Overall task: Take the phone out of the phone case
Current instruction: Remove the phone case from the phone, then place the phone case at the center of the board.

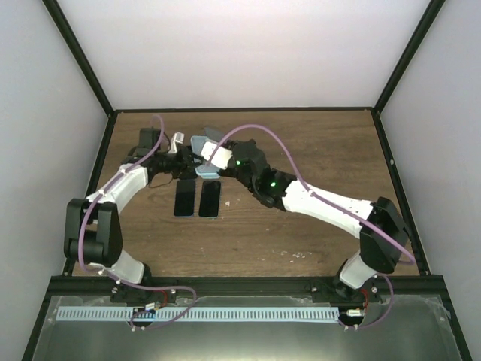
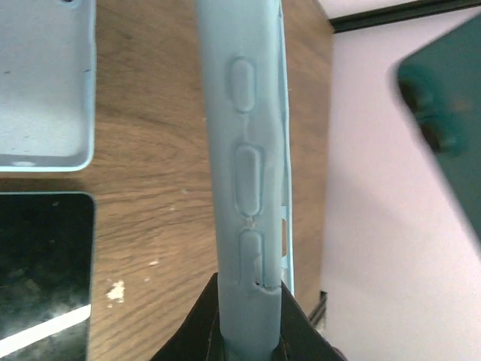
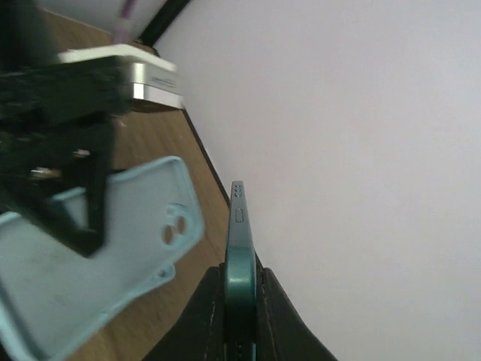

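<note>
My left gripper [image 2: 248, 304] is shut on the edge of a light blue phone case [image 2: 248, 165], which I see edge-on and which is held above the wooden table. My right gripper [image 3: 242, 282] is shut on a dark green phone [image 3: 240, 241], also edge-on and apart from the case. In the right wrist view the case [image 3: 120, 241] shows its inside and two camera holes, and no phone is in it. The phone shows blurred at the right of the left wrist view [image 2: 443, 98]. In the top view both grippers, left [image 1: 184, 159] and right [image 1: 218, 156], meet at the table's far middle.
A second empty light blue case [image 2: 45, 83] lies on the table below the held one. Two black phones [image 1: 183, 198] [image 1: 210, 198] lie side by side just nearer. White walls and a black frame stand behind the table's far edge [image 1: 301, 110].
</note>
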`<action>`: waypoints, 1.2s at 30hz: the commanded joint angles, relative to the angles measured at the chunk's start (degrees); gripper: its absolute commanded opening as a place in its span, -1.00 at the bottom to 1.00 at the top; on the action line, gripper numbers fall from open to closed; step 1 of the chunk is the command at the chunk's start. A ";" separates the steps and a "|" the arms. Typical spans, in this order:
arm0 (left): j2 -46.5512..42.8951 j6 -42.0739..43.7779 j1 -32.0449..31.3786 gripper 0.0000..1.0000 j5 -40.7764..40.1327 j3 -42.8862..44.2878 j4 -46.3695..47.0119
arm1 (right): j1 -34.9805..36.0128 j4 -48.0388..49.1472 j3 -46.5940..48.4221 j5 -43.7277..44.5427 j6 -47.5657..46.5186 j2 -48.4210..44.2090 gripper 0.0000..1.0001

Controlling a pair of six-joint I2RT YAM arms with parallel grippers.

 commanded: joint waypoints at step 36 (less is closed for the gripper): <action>39.30 9.55 -18.51 -0.90 -22.10 35.14 -8.41 | -15.25 -12.28 -1.14 -5.43 13.58 -10.53 -0.99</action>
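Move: My left hand still holds the empty blue case, and I'm taking it to the bare table spot about 7 cm ahead, 14 cm to the right and 18 cm below. The blue case already laid down is about 7 cm ahead and 2 cm right of this hand, at table height; the nearer black phone lies 8 cm back, 2 cm right. From my right hand, holding the freed phone, that spot is roughly 10 cm ahead, 6 cm right, 29 cm down. I lower the case with my left hand, then swing it right and down past the laid case and finally ease it forward and down: some 12 cm right, 12 cm down and 8 cm forward, its right side tipping down about 20 degrees. My right hand carries the phone clear, about 12 cm right and 4 cm forward, turning slightly clockwise and tipping down, then stays. Both grips keep hold. ##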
